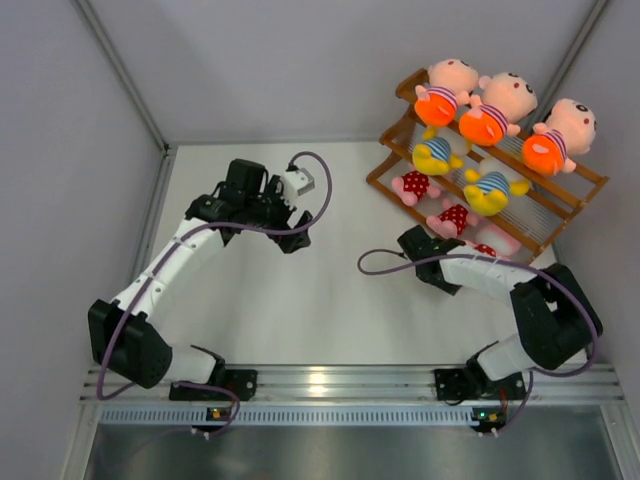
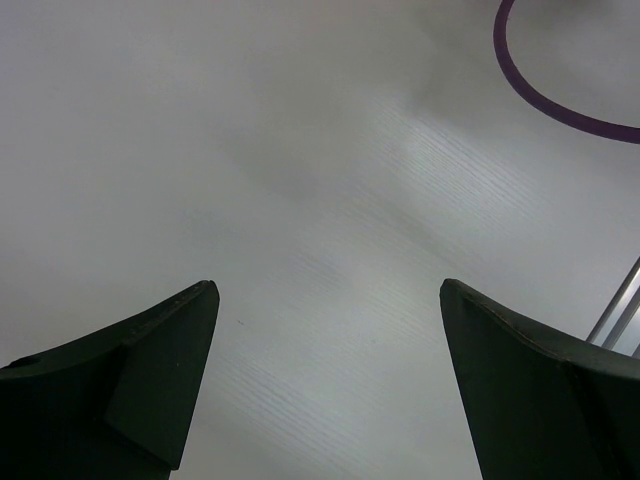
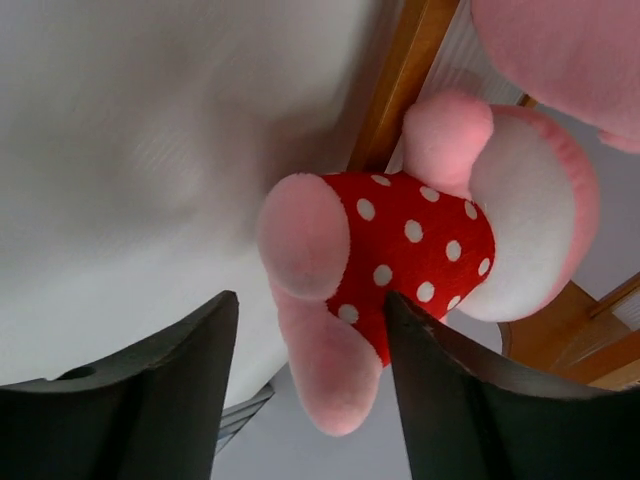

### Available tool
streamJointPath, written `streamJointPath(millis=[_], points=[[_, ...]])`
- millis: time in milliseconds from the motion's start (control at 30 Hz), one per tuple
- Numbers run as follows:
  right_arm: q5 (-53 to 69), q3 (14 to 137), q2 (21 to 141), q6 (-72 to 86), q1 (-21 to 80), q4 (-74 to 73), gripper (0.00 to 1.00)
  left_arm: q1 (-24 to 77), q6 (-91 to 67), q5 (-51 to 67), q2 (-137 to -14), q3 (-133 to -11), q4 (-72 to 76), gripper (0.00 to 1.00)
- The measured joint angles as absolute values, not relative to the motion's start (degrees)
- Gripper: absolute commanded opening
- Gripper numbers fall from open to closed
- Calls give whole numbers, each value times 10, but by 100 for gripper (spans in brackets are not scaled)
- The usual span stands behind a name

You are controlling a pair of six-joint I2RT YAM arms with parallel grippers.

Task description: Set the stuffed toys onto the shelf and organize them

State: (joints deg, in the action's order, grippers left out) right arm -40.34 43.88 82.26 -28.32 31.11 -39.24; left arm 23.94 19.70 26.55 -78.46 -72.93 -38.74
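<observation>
The shelf [image 1: 570, 205] stands at the back right. Three peach-headed stuffed toys [image 1: 490, 105] lie on its top tier and two yellow ones [image 1: 438, 155] on the middle tier. Pink polka-dot toys [image 1: 413, 185] rest along the lowest tier. My right gripper [image 1: 425, 243] is at that tier's front edge. In the right wrist view it [image 3: 313, 300] stands open around the legs of a pink toy [image 3: 430, 250]; the right finger is against the red cloth and a gap shows on the left. My left gripper [image 1: 295, 240] is open over bare table, with nothing between its fingers [image 2: 328, 290].
Grey walls close in the table on the left, back and right. A purple cable [image 2: 540, 100] loops from the left arm [image 1: 180, 250]. The right arm's cable [image 1: 385, 268] arcs over the table's middle. A metal rail [image 1: 330, 380] runs along the near edge.
</observation>
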Motion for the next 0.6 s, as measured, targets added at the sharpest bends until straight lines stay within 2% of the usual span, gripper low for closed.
streamJointPath(millis=[33,67,133,167,233,267,600], points=[[-411,439,833,-286,310,-384,53,239,197,266,-787,-729,-387,98],[-416,439,839,-287,309,-378,39,239,198,266,-788,-729,-387,98],[-432,439,855,-291,305,-360,25,239,199,267,-792,-730,-387,98],[-440,439,861,-291,302,-353,13,239,199,268,-794,-730,-387,98],[-449,440,866,-289,298,-344,3,239,200,271,-797,-730,-387,98],[-453,441,867,-288,295,-339,0,239,200,272,-799,-731,-388,98],[-416,439,769,-330,216,-278,0,239,203,279,-810,-744,-388,98]])
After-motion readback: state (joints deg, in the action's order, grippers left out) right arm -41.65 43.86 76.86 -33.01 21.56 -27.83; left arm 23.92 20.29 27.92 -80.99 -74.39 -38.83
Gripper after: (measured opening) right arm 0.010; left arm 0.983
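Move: The last pink toy on the bottom shelf tier is the target, its middle about 8 cm ahead of the right hand, 7 cm to its right and 3 cm below, its legs reaching back out over the front rail. The middle pink toy is some 16 cm straight ahead; the nearest yellow toy sits one tier up, about 15 cm ahead, 6 cm right and 11 cm above. From the left hand the target is roughly 46 cm right, 4 cm ahead and 17 cm below. The right hand shuts its open fingers completely with nothing held between them while edging forward towards the legs of the last pink toy. It then carries on forward, right and up, about 6 cm in all, pushing with the closed fingertips on the toy's leg end towards the inside of the shelf, as the wrist tilts the fingers up and forward some 15 degrees and turns slightly clockwise. ##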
